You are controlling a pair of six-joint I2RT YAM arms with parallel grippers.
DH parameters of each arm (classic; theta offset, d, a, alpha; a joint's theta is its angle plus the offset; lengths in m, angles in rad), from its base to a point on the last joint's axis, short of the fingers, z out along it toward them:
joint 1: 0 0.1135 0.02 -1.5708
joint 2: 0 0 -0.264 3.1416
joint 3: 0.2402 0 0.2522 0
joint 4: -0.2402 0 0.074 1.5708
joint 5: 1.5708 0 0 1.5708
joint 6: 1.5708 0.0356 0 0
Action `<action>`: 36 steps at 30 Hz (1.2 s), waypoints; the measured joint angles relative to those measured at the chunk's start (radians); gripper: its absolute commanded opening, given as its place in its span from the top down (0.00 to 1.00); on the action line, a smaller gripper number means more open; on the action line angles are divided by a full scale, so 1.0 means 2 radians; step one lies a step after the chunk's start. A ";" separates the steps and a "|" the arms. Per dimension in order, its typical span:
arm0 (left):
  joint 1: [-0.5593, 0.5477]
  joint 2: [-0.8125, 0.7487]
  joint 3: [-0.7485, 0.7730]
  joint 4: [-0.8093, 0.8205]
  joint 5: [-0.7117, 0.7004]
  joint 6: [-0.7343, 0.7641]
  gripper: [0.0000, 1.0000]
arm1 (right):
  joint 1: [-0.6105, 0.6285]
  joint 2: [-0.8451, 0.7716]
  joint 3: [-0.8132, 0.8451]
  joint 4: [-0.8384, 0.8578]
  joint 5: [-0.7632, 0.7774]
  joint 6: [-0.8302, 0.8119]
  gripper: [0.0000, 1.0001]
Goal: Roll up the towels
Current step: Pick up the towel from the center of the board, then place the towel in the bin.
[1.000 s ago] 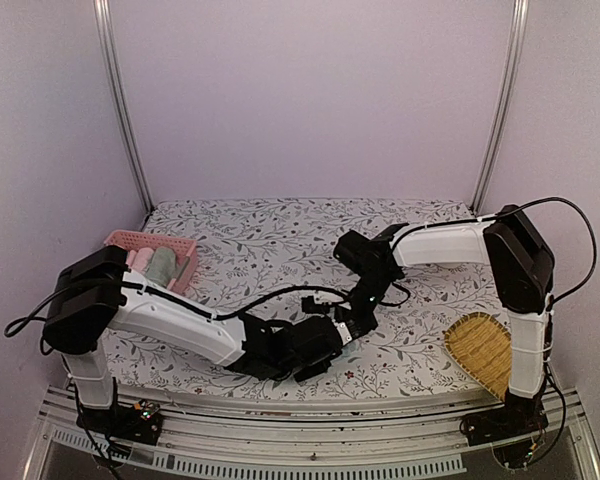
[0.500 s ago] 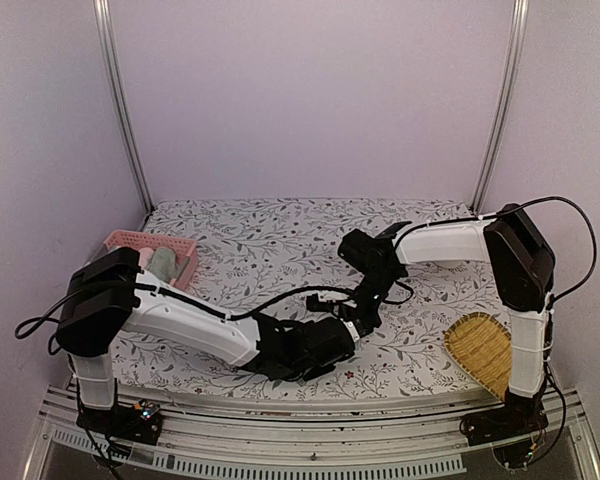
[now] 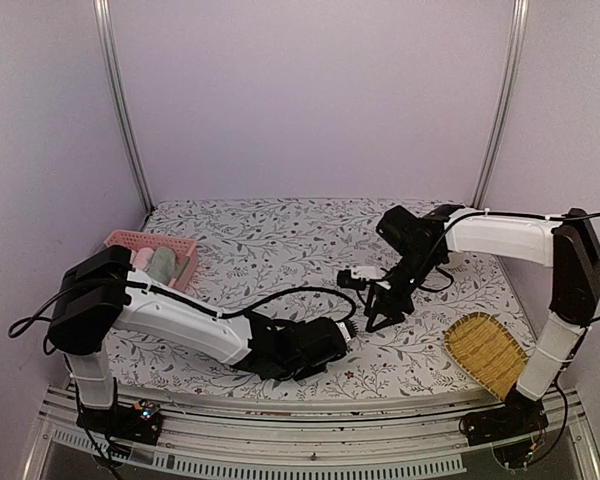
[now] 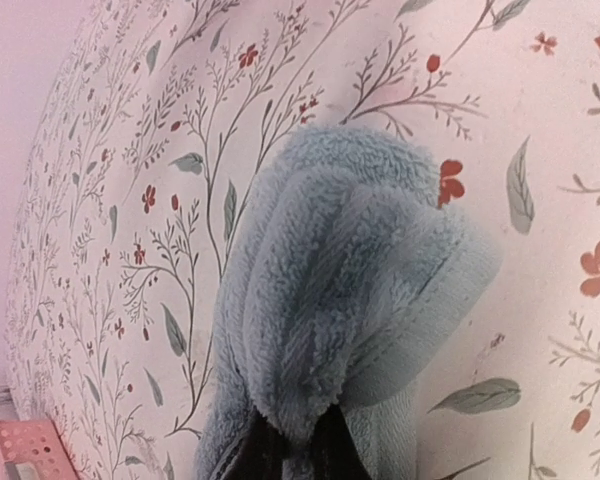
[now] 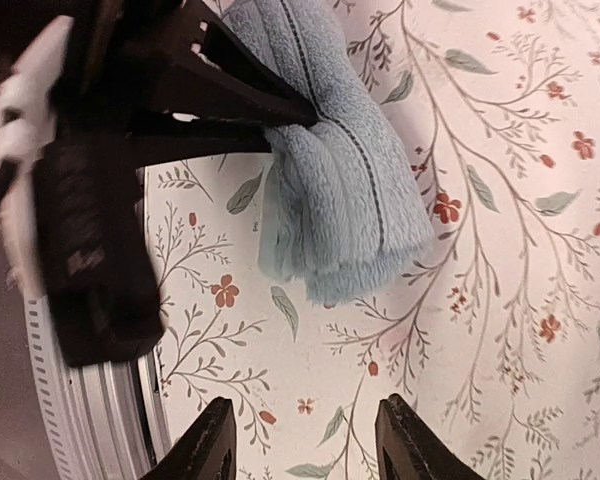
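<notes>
A light blue towel [image 4: 350, 290] lies in a thick roll on the floral table. My left gripper [image 4: 292, 440] is shut on its near end, with cloth pinched between the dark fingers. In the right wrist view the same towel [image 5: 340, 190] has the left gripper's black fingers [image 5: 230, 100] clamped on it. My right gripper [image 5: 308, 440] hangs open above the bare cloth, a short way off the roll's free end and holding nothing. From above, the left gripper [image 3: 330, 345] hides the roll and the right gripper [image 3: 372, 318] is just to its right. A pale sage green towel [image 3: 162, 266] sits rolled in the basket.
The pink lattice basket [image 3: 130, 240] stands at the left edge of the table. A woven bamboo tray [image 3: 480, 350] lies at the front right. The metal front rail [image 5: 90, 420] runs close to the blue roll. A black cable [image 3: 280, 295] arcs over the left arm.
My left gripper has shut on the blue towel. My right gripper has opened, let go and drawn back to the right, its arm swinging outward.
</notes>
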 measured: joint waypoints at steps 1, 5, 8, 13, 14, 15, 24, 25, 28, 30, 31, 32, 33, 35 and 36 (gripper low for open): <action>0.003 -0.005 -0.002 -0.003 0.000 -0.001 1.00 | -0.006 -0.021 -0.006 -0.001 0.000 0.001 0.48; 0.016 -0.024 -0.014 -0.025 -0.003 -0.006 1.00 | -0.030 -0.082 -0.025 0.005 -0.002 0.013 0.47; 0.031 -0.038 -0.023 -0.038 -0.004 -0.012 1.00 | -0.045 -0.101 -0.039 0.021 -0.005 0.029 0.47; 0.079 -0.075 -0.040 -0.068 -0.009 -0.025 1.00 | -0.075 -0.118 -0.092 0.075 -0.013 0.051 0.37; 0.091 -0.083 -0.040 -0.076 -0.014 -0.028 1.00 | -0.085 -0.125 -0.113 0.098 -0.013 0.055 0.37; 0.099 -0.089 -0.040 -0.081 -0.019 -0.030 1.00 | -0.091 -0.129 -0.125 0.109 -0.010 0.057 0.14; 0.168 -0.130 -0.040 -0.123 -0.079 -0.043 1.00 | -0.109 -0.144 -0.151 0.167 -0.002 0.075 0.01; 0.176 -0.135 -0.040 -0.126 -0.085 -0.043 1.00 | -0.109 -0.144 -0.151 0.169 -0.002 0.075 0.01; 0.201 -0.152 -0.040 -0.133 -0.101 -0.043 1.00 | -0.109 -0.144 -0.151 0.172 -0.002 0.076 0.01; 0.215 -0.162 -0.040 -0.139 -0.111 -0.042 1.00 | -0.109 -0.144 -0.151 0.173 -0.002 0.076 0.01; 0.231 -0.172 -0.040 -0.140 -0.115 -0.041 1.00 | -0.109 -0.144 -0.151 0.173 -0.002 0.076 0.01; 0.241 -0.177 -0.040 -0.140 -0.118 -0.039 1.00 | -0.109 -0.144 -0.151 0.173 -0.003 0.077 0.01; 0.255 -0.183 -0.040 -0.141 -0.122 -0.037 1.00 | -0.109 -0.144 -0.151 0.174 -0.003 0.076 0.01; 0.283 -0.193 -0.040 -0.142 -0.130 -0.035 1.00 | -0.109 -0.144 -0.151 0.174 -0.003 0.077 0.01; 0.295 -0.195 -0.039 -0.142 -0.133 -0.035 1.00 | -0.109 -0.144 -0.151 0.175 -0.003 0.076 0.01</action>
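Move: From the left hand, which already holds the rolled blue towel, the basket's middle lies about 42 cm to the left and 18 cm ahead, roughly level. Of the towels in it, the grey one is about 38 cm left and 20 cm ahead, with the pink towels some 44 cm left and 19 cm ahead. From the empty right hand the basket is about 50 cm left, 16 cm ahead and 5 cm lower, the woven mat some 25 cm right, 3 cm back and 8 cm down. Still pinching the rolled blue towel, the left hand carries it left and forward towards the basket, about 30 cm over the table while climbing some 12 cm, and turns about 45 degrees counter-clockwise. The empty right hand draws away to the right and forward, first rising, then sinking partway back, as its fingers spread fully, and then stays put. ##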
